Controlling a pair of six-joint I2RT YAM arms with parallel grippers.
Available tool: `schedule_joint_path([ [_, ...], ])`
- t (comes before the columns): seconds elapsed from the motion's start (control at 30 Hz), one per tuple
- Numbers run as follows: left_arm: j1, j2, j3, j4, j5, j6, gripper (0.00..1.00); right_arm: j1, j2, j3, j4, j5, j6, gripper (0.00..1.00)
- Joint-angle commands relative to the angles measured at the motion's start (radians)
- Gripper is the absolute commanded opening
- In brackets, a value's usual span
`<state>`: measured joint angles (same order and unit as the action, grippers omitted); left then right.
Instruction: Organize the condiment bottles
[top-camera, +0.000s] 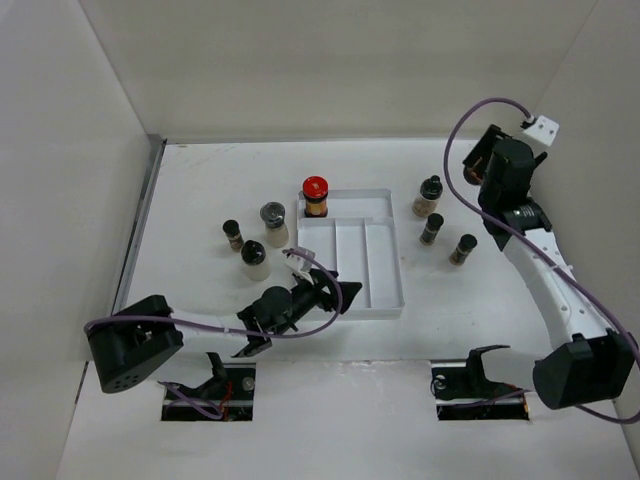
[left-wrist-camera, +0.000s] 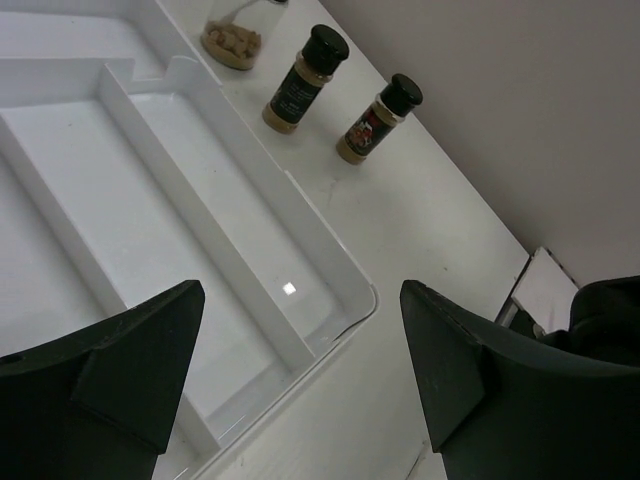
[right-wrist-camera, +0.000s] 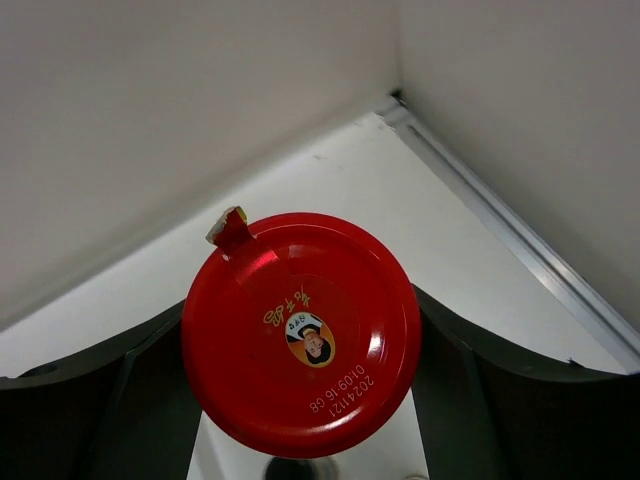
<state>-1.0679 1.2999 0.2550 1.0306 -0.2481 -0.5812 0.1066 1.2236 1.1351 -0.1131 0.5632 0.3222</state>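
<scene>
My right gripper (top-camera: 481, 160) is raised near the back right and is shut on a red-capped jar (right-wrist-camera: 300, 330); in the right wrist view (right-wrist-camera: 300, 395) the red cap faces the camera between both fingers. A second red-capped amber jar (top-camera: 315, 196) stands in the tray's back left corner. A silver-topped shaker (top-camera: 273, 224), a small dark bottle (top-camera: 233, 235) and a black-capped clear bottle (top-camera: 254, 259) stand left of the tray. Three black-capped bottles (top-camera: 429, 196) (top-camera: 432, 229) (top-camera: 463, 249) stand right of it. My left gripper (top-camera: 336, 292) is open and empty over the tray's front edge (left-wrist-camera: 300, 370).
The white divided tray (top-camera: 388, 300) lies mid-table with a red-capped jar in its back compartment, and its front right corner (left-wrist-camera: 350, 310) shows in the left wrist view. White walls enclose the table on the left, back and right. A metal strip (top-camera: 145, 205) runs along the left wall.
</scene>
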Motion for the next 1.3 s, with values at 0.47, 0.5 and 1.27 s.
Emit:
schedule_joint_path([
  [0.47, 0.061, -0.376, -0.151, 0.1, -0.195, 0.029, 0.79, 0.477, 0.427, 0.331, 0.233, -0.083, 0.018, 0.45],
  [0.5, 0.065, -0.395, -0.155, 0.092, -0.201, 0.03, 0.79, 0.485, 0.457, 0.339, 0.249, -0.083, 0.017, 0.45],
  [1.27, 0.088, -0.321, -0.145, 0.074, -0.186, -0.019, 0.79, 0.525, 0.767, 0.333, 0.392, -0.063, 0.08, 0.58],
])
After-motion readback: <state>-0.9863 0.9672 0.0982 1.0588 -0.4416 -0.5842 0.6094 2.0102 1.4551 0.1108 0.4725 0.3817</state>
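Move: The red-lidded jar already hangs in the right hand; the empty spot for it in the tray's far compartment lies about 31 cm to the left, 10 cm ahead and 20 cm below. The other red-lidded jar stands some 8 cm left of that spot. On the way are the clear jar, 10 cm left, 5 cm ahead, and the spice bottle, 9 cm left, 3 cm back, both roughly 22 cm down. From the left hand, the spot is about 29 cm straight ahead and 5 cm lower. The red-lidded jar is carried some 30 cm left by the right hand, rising briefly, then sinking steeply into the tray's far compartment beside its twin, while edging forward about 10 cm. The hand turns some 35 degrees counter-clockwise, keeping its grip. The empty left hand draws off left and up, turning the same way, then sinks slightly. ##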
